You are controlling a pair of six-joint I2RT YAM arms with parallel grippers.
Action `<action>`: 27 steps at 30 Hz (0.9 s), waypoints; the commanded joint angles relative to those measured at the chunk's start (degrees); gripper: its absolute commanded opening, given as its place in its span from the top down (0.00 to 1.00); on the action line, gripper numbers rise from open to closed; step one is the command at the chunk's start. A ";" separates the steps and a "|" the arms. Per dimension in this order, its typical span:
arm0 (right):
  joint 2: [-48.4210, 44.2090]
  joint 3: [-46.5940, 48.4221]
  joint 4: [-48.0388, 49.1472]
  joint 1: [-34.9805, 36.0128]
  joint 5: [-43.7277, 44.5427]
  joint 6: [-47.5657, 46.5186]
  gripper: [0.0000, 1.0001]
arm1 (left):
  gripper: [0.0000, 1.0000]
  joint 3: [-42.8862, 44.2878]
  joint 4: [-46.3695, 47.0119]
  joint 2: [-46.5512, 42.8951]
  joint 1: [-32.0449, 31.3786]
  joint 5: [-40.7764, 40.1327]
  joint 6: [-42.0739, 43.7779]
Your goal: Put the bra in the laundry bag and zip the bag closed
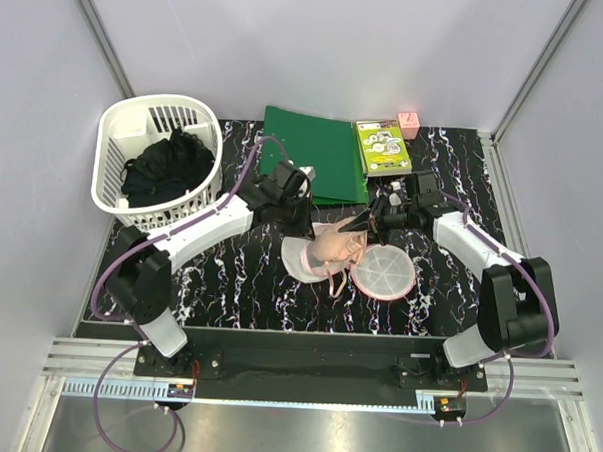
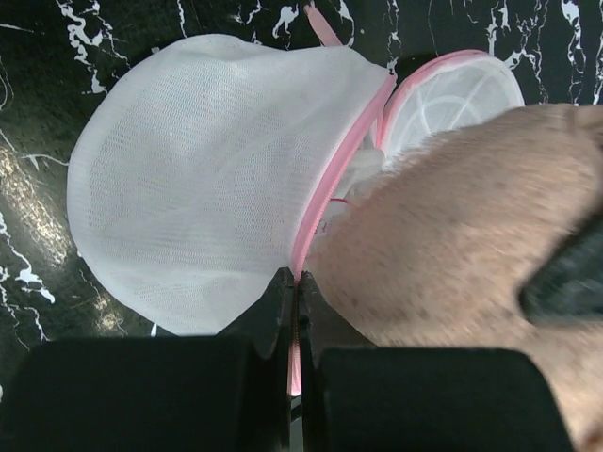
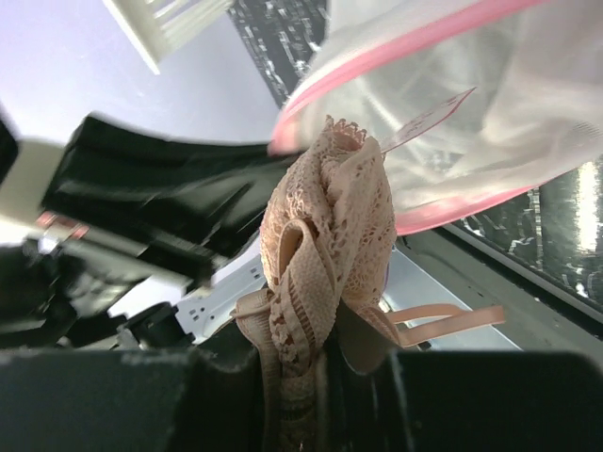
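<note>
The laundry bag (image 1: 298, 260) lies mid-table, a white mesh dome (image 2: 188, 179) with pink zipper trim and its round flap (image 1: 384, 273) folded open to the right. My left gripper (image 2: 299, 284) is shut on the pink trim at the bag's rim. The peach bra (image 1: 336, 245) hangs over the bag's opening, a padded cup (image 2: 443, 254) right beside the trim. My right gripper (image 3: 316, 372) is shut on the bra's lace band (image 3: 325, 217), with thin straps dangling to the right. The bag's mouth (image 3: 471, 104) sits just behind the bra in the right wrist view.
A white slotted basket (image 1: 113, 148) holding black clothing (image 1: 166, 166) stands at the back left. A green folder (image 1: 315, 157), a green box (image 1: 383, 147) and a small pink item (image 1: 409, 124) lie along the back edge.
</note>
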 commanded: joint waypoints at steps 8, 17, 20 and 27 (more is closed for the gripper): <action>10.12 -2.53 16.43 1.25 -1.00 9.97 1.00 | 1.00 -2.14 6.05 -5.44 -2.10 2.64 -3.86; 15.58 -1.64 32.86 2.75 4.45 29.67 1.00 | 1.00 -9.87 15.62 -10.09 -4.31 5.27 -7.19; 15.50 -2.53 30.72 3.62 7.70 28.12 1.00 | 1.00 -13.82 19.84 -12.64 -4.22 6.51 -9.04; 16.03 -3.83 28.84 9.25 10.25 16.15 1.00 | 0.88 -16.73 20.21 -15.37 -3.17 5.19 -9.93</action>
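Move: The right hand holds the bra; the laundry bag's open mouth lies about 3 cm back, 5 cm left and 8 cm below. From that hand, the bag's round flap is some 8 cm back, 7 cm right, and the green folder about 15 cm ahead, 8 cm left, both roughly 15 cm lower. The left hand already pinches the pink zip edge, with the mouth about 2 cm back, 3 cm right and 4 cm below. Right lowers the gripped bra about 7 cm, forward and left into the mouth; left draws the edge back 5 cm. ##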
